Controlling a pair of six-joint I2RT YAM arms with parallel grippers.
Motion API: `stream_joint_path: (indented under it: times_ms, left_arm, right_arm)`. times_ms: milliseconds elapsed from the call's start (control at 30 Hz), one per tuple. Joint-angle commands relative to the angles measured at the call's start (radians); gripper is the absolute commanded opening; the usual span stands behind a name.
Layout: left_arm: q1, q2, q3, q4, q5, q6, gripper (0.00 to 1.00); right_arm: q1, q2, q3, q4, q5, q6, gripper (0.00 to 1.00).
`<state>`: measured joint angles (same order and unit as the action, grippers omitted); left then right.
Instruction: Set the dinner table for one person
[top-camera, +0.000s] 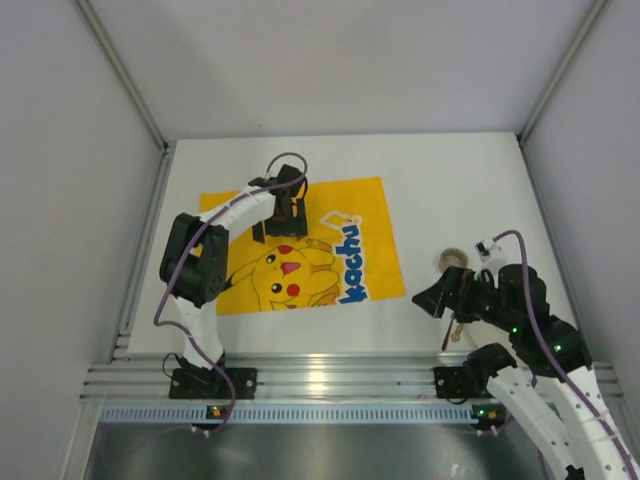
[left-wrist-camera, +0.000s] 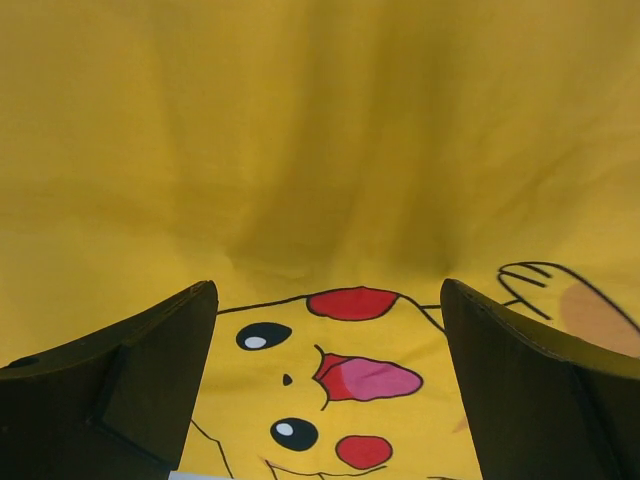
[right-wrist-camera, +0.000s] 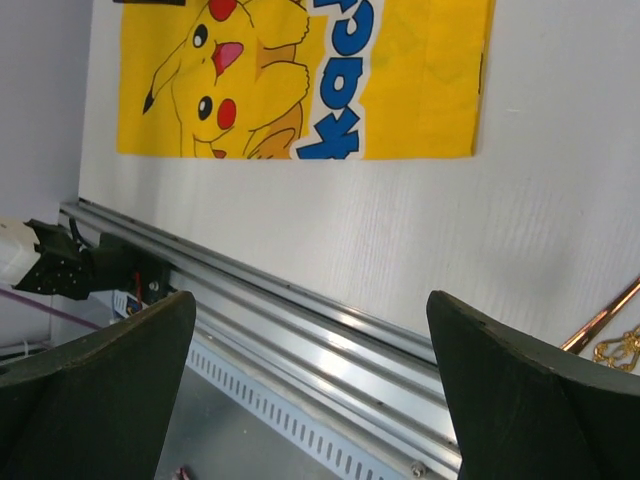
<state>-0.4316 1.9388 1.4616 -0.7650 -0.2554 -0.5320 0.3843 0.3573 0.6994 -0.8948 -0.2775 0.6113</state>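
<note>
The white dinner table (top-camera: 450, 190) carries a yellow cartoon-printed mat (top-camera: 345, 215) left of its middle. My left gripper (top-camera: 283, 225) hangs open and empty over the mat's far half; in the left wrist view (left-wrist-camera: 328, 290) the mat's cartoon face (left-wrist-camera: 345, 375) lies between the spread fingers (left-wrist-camera: 150, 370). My right gripper (top-camera: 424, 298) is open and empty, well above the table right of the mat and pointing left. In the right wrist view (right-wrist-camera: 310, 295) it faces the table's near rail (right-wrist-camera: 330, 330). A copper-coloured utensil handle (top-camera: 452, 333) lies under the right arm and shows at the right wrist view's edge (right-wrist-camera: 603, 318).
A small round brownish object (top-camera: 452, 260) lies on the table beyond the right gripper. A gold ornate piece (right-wrist-camera: 620, 350) sits next to the copper handle. The ribbed aluminium rail (top-camera: 330, 375) runs along the near edge. Grey walls stand on both sides.
</note>
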Motion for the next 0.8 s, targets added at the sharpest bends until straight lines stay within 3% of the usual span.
stream_joint_path:
  times_ms: [0,467,767]
  left_arm:
    - [-0.013,0.026,-0.015,0.03,0.001,0.021,0.98]
    - [-0.032,0.235,0.177,0.044,0.1,0.032,0.99]
    - [-0.102,0.336,0.293,0.049,0.111,0.196,0.98]
  right_arm:
    - [0.014,0.02,-0.011,0.115,-0.046,-0.002,1.0]
    - [0.014,0.086,-0.017,0.145,0.004,-0.002,1.0]
    - [0.016,0.109,0.02,0.125,0.316,-0.024,1.0]
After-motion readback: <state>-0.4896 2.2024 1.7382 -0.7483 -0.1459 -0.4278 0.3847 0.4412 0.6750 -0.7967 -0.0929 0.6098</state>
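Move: The yellow placemat already lies spread flat under my open left hand, some 3 cm below it, its middle about 6 cm to the right and 3 cm back. From my right hand, the bowl is about 18 cm ahead, 8 cm right and 16 cm down; the fork is about 4 cm ahead and 9 cm right, and the white plate is level with the hand and 21 cm right. I drop my open left fingertips about 3 cm onto the placemat, easing back slightly. Pressed down and still open, they drag the cloth some 7 cm right and 5 cm forward, turning about 10 degrees clockwise. My open right hand advances about 4 cm towards the bowl, drifting slightly left, then swinging right near the end. ##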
